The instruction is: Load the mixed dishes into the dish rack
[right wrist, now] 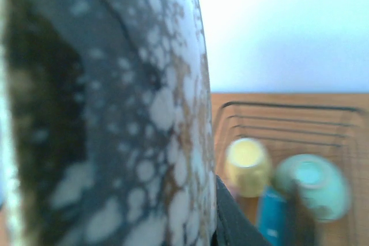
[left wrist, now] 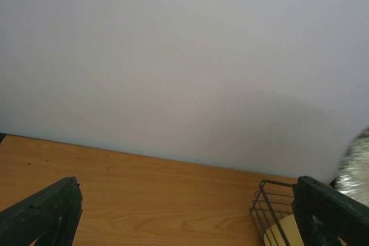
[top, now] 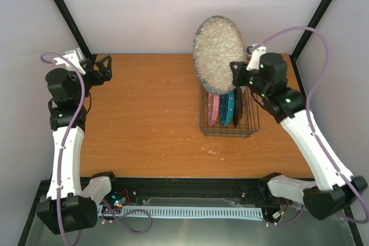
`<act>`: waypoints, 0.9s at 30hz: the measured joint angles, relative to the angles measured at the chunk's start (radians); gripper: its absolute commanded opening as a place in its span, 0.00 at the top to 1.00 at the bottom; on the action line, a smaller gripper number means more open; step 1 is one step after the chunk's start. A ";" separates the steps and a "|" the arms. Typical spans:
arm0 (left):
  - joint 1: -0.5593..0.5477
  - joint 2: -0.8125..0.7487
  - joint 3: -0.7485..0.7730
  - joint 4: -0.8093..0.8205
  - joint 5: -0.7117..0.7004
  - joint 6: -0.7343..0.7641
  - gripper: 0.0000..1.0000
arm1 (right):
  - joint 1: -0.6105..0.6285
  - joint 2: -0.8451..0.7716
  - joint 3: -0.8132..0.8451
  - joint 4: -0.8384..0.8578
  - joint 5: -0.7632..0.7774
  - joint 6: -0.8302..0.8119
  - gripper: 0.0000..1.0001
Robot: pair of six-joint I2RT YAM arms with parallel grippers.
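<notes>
My right gripper (top: 237, 72) is shut on the right edge of the grey speckled plate (top: 218, 55), holding it upright on edge above the dish rack (top: 229, 129). A pink plate (top: 214, 109), a teal plate (top: 227, 108) and a dark-rimmed plate (top: 238, 110) stand in the rack. In the right wrist view the speckled plate (right wrist: 115, 113) fills the left, one dark finger (right wrist: 230, 220) presses its rim, and a yellow mug (right wrist: 247, 165) and a mint-green bowl (right wrist: 311, 182) lie in the rack (right wrist: 277, 116). My left gripper (top: 104, 67) is open and empty at the far left back.
The wooden table (top: 144, 119) ends at a white back wall. In the left wrist view the rack's corner (left wrist: 268, 203) and the yellow mug show at the lower right, and the speckled plate's edge (left wrist: 354, 168) shows above them.
</notes>
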 measured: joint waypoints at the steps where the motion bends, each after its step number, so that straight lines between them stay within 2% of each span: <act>1: 0.000 0.004 -0.006 0.000 -0.003 0.001 0.00 | 0.000 -0.040 0.000 -0.027 0.062 -0.028 0.97; 9: 0.000 0.041 -0.034 0.001 0.008 0.002 0.00 | -0.001 -0.260 -0.018 -0.141 0.472 -0.137 0.97; 14: 0.000 0.051 -0.041 0.003 0.019 0.001 0.00 | -0.004 -0.311 -0.030 -0.200 0.681 -0.156 0.97; 19: 0.000 0.061 -0.042 0.008 0.032 0.001 0.00 | -0.006 -0.302 -0.095 -0.241 0.748 -0.148 0.97; 27: 0.000 0.068 -0.053 0.009 0.047 0.001 0.00 | -0.005 -0.280 -0.229 -0.305 0.719 -0.092 0.97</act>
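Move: The right hand holds the big grey-rimmed plate by its edge, high over the dish rack, whose middle is about 5 cm ahead, 2 cm right and 30 cm below. In the rack, the pink plate stands 3 cm back and 6 cm left of this hand, the blue plate level sideways and 3 cm back, the brown plate 3 cm back and 4 cm right. The rack lies roughly 49 cm right of the left hand, 5 cm ahead. Keeping its pinch on the grey-rimmed plate's edge, the right hand carries it about 16 cm right across the dishes towards the rack's right edge, drawing back some 6 cm; it rises slightly, then sinks to end lower, turning some 35 degrees clockwise and rolling left side down. The empty, open left hand sinks about 5 cm. ##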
